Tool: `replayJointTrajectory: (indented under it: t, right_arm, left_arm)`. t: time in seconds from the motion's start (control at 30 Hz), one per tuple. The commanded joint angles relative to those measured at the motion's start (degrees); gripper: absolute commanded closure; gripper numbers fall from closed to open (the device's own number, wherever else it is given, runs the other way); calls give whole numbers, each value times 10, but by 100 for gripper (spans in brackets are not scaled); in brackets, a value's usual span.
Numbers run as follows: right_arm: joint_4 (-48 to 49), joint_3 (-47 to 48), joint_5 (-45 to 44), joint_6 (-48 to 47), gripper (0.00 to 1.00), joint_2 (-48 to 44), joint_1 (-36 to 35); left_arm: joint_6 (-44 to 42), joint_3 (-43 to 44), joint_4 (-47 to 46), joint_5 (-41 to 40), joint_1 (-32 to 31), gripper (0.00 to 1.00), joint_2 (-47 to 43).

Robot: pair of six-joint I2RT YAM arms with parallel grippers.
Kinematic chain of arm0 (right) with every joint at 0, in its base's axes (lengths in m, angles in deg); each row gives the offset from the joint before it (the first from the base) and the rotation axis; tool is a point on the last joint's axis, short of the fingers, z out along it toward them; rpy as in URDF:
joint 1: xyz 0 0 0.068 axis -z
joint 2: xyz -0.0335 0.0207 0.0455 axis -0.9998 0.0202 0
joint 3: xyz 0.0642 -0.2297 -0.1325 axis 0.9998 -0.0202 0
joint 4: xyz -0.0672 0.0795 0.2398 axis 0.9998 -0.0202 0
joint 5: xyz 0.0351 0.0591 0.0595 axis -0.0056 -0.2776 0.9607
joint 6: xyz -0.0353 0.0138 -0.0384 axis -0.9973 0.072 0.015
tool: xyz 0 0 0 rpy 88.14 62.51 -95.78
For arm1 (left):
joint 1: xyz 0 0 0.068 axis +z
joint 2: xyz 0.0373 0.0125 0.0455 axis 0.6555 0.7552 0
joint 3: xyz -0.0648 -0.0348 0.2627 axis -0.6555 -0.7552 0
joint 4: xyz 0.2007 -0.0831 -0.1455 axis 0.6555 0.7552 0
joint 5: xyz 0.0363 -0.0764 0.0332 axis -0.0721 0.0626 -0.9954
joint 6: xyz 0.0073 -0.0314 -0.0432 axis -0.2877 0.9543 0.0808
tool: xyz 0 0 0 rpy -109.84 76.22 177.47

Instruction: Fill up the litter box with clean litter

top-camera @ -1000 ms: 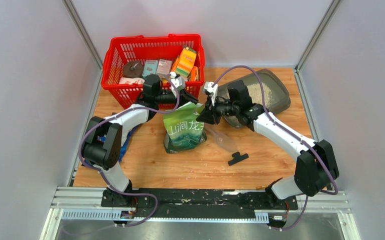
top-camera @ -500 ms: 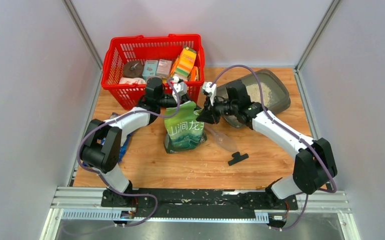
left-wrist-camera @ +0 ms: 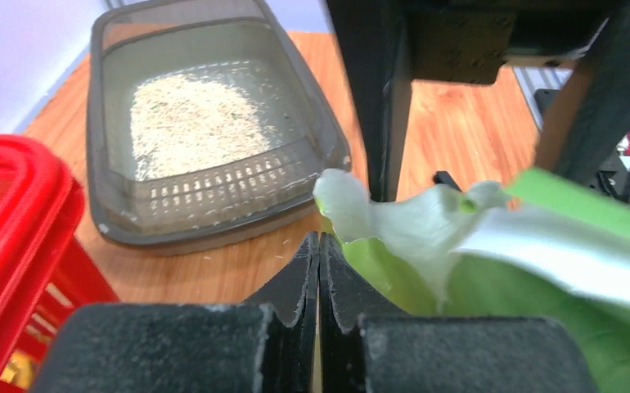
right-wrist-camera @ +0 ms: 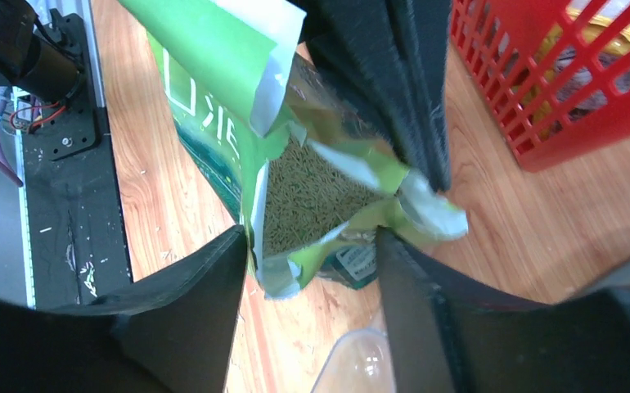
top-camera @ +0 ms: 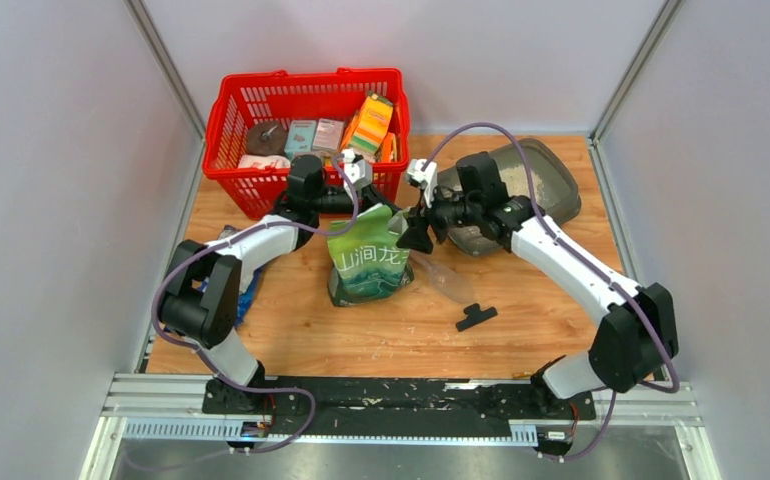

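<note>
The dark grey litter box (top-camera: 558,197) lies at the back right, partly behind my right arm, and shows whole in the left wrist view (left-wrist-camera: 99,123). A patch of pale clean litter (top-camera: 514,180) covers part of its floor (left-wrist-camera: 189,123). The green-and-white pouch (top-camera: 366,260) stands mid-table with its top open; olive-tan pellets (right-wrist-camera: 303,196) show inside. My left gripper (top-camera: 386,208) is shut at the pouch's back top edge (left-wrist-camera: 318,241). My right gripper (top-camera: 413,238) is open, its jaws astride the pouch's near rim (right-wrist-camera: 312,237).
The red basket (top-camera: 231,110) with several packages stands at the back left, just behind my left arm. A clear plastic scoop (top-camera: 443,277) lies right of the pouch. A small black piece (top-camera: 476,317) lies nearer the front. A blue-silver bag (top-camera: 246,290) lies by the left arm.
My right wrist has lifted and shifted slightly right, so its gripper points more steeply down at the pouch mouth. My left gripper has closed in a little on the pouch top.
</note>
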Motion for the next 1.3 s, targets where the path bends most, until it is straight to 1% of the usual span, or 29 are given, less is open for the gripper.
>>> replayJointTrajectory:
  t: [0.0, 0.07, 0.1, 0.13, 0.2, 0.23, 0.3, 0.33, 0.5, 0.53, 0.6, 0.7, 0.8, 1.0, 1.1, 1.27]
  right_arm:
    - [-59, 13, -46, -52, 31, -74, 8]
    - [-69, 4, -56, -53, 22, -88, 12]
    - [-71, -7, -57, -53, 4, -99, 13]
    - [-70, -15, -58, -56, 0, -104, 12]
    - [-52, -33, -65, -52, 0, -120, 13]
    - [-13, -61, -72, -43, 0, -126, 13]
    - [26, -82, -73, -34, 0, -130, 13]
    - [59, -94, -65, -30, 0, -127, 12]
    - [142, -112, -63, -18, 0, -92, 12]
    - [173, -116, -68, -16, 0, -87, 13]
    - [191, -113, -77, -9, 0, -69, 12]
    - [200, -102, -73, -2, 0, -49, 12]
    - [204, -97, -43, 1, 0, -42, 12]
    - [201, -101, -42, -13, 0, -35, 18]
    - [201, -89, 28, -13, 0, -21, 31]
    - [195, -69, 73, -16, 0, 7, 33]
  left_arm:
    - [7, 28, -20, -17, 12, 97, 14]
    - [7, 37, -15, -17, 16, 97, 17]
    - [7, 39, -11, -17, 16, 97, 19]
    - [7, 40, -9, -17, 17, 97, 19]
    - [4, 41, -5, -18, 18, 97, 19]
    - [4, 40, -2, -19, 18, 97, 18]
    - [2, 42, 6, -25, 18, 97, 17]
    - [1, 44, 10, -27, 19, 97, 18]
    - [-3, 53, 35, -23, 21, 97, 23]
    - [-3, 57, 38, -23, 21, 97, 23]
    - [-1, 59, 48, -17, 21, 97, 24]
    - [-2, 60, 55, -19, 21, 97, 22]
    - [-4, 59, 59, -20, 21, 97, 20]
    - [-2, 68, 66, -7, 21, 97, 22]
    - [4, 70, 78, 8, 21, 97, 24]
    - [8, 76, 88, 21, 21, 98, 24]
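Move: The litter bag's open mouth lies right at the right fingertips, its middle about 4 cm to that hand's left, 1 cm ahead and 3 cm below. The scoop lies on the table some 6 cm back and 6 cm right of this hand, the litter box's middle about 13 cm ahead and 19 cm right, both some 19 cm lower. From the left hand the mouth is about 4 cm back, 1 cm left and 4 cm below. The right fingers, half open at the bag's rim, spread fully and come free, the hand backing off to the right and up by about 4 cm each, slightly back. The hand then swings forward and down about 5 cm, easing left again, so the wide-open fingers straddle the mouth. The left hand shifts some 2 cm forward along the far rim, its fingers still shut. ##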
